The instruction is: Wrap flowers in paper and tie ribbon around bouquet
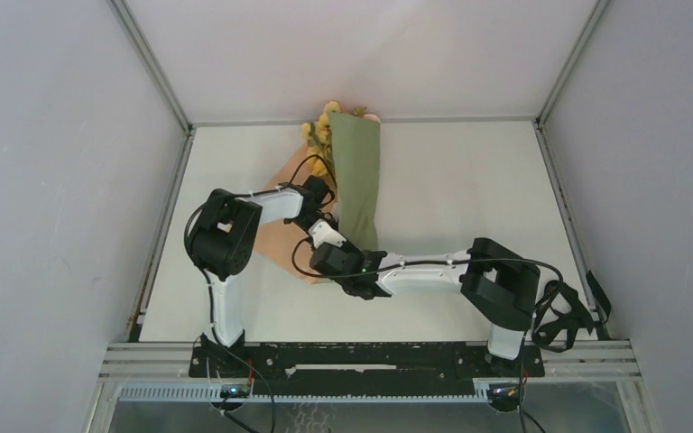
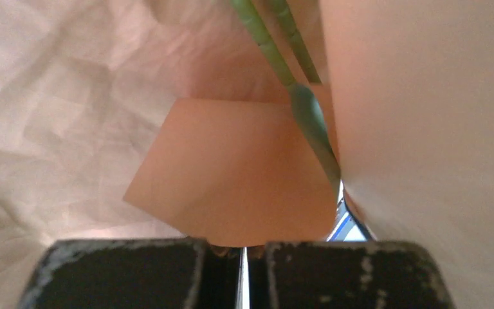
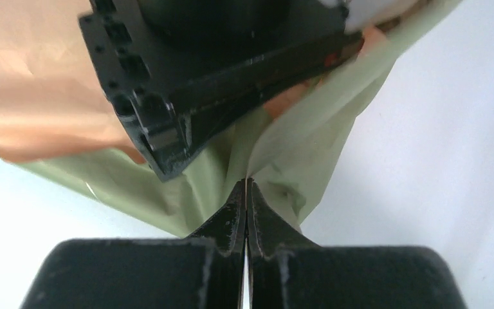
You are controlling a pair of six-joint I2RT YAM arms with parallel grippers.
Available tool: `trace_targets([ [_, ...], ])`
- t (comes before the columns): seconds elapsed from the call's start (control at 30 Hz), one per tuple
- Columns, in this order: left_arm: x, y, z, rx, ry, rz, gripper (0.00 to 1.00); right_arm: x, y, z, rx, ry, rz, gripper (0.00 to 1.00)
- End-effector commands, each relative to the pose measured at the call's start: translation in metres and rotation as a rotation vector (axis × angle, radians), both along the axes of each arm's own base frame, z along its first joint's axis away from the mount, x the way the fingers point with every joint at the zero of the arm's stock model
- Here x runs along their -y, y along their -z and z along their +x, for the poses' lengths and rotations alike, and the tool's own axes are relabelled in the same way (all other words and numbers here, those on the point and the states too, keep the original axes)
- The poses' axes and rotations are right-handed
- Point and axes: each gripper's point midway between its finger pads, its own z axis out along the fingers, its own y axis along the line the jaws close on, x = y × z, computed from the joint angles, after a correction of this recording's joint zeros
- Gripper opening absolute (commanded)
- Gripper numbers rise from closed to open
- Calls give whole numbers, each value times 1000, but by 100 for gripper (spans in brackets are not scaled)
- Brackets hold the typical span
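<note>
The paper (image 1: 358, 171) lies at the back of the table, its olive side folded over the flowers (image 1: 323, 126), whose yellow blooms stick out at the far end. Its peach reverse (image 1: 275, 221) spreads to the left. My left gripper (image 1: 318, 206) is shut on a peach corner of the paper (image 2: 231, 174), with green stems (image 2: 309, 116) just beyond its jaws (image 2: 243, 248). Right beside it, my right gripper (image 1: 327, 236) is shut on a pinched olive fold of the paper (image 3: 296, 148), fingertips together (image 3: 247, 183). A black looping band, probably the ribbon (image 1: 597, 293), lies at the table's right edge.
The left gripper's black body (image 3: 212, 71) fills the top of the right wrist view, very near my right fingers. Grey walls close the table in on the left, right and back. The right arm's elbow (image 1: 496, 280) stands beside the black loops.
</note>
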Motion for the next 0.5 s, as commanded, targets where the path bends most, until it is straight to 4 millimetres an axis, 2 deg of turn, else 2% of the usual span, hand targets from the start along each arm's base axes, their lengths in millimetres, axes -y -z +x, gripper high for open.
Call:
trace_targets([
  [0.0, -14, -1, 36, 168, -40, 52, 0, -2, -25, 7, 26, 78, 94, 9],
  [0.1, -17, -2, 38, 196, -38, 58, 0, 17, -36, 9, 0, 155, 203, 41],
  [0.13, -17, -1, 38, 194, -39, 58, 0, 22, -34, 7, -30, 164, 256, 47],
  [0.23, -17, 1, 36, 186, -35, 57, 0, 35, -29, 0, -126, 193, 476, 57],
  [0.27, -17, 1, 35, 183, -35, 58, 0, 46, -19, -2, -164, 217, 543, 61],
  [0.37, -17, 3, 33, 174, -33, 56, 0, 54, -22, 0, -207, 245, 803, 98],
  [0.47, -16, 4, 32, 170, -29, 51, 0, 60, -15, -2, -240, 270, 917, 100],
])
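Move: The right fingers hold the near end of the wrapping paper's right flap at their tips, drawn leftwards across the stems. From this hand, the bottom fold lies about 3 cm back, 1 cm to the right and 6 cm below, and the flower heads some 23 cm ahead, 4 cm left and 4 cm below. The left hand's shut fingers are low on the paper, with the middle of the bottom fold about 2 cm ahead and 3 cm to its right. The right hand lets go of the flap, its fingers going from shut to wide open as it draws off to the right by about 10 cm, away from the left hand, ending near its starting height after a small dip and rise, while it rolls its left side up and swings clockwise, some 35 degrees in all. The left hand keeps its fingers shut and low at the bottom fold, sliding about 2 cm forward and slightly left before it stays still. ##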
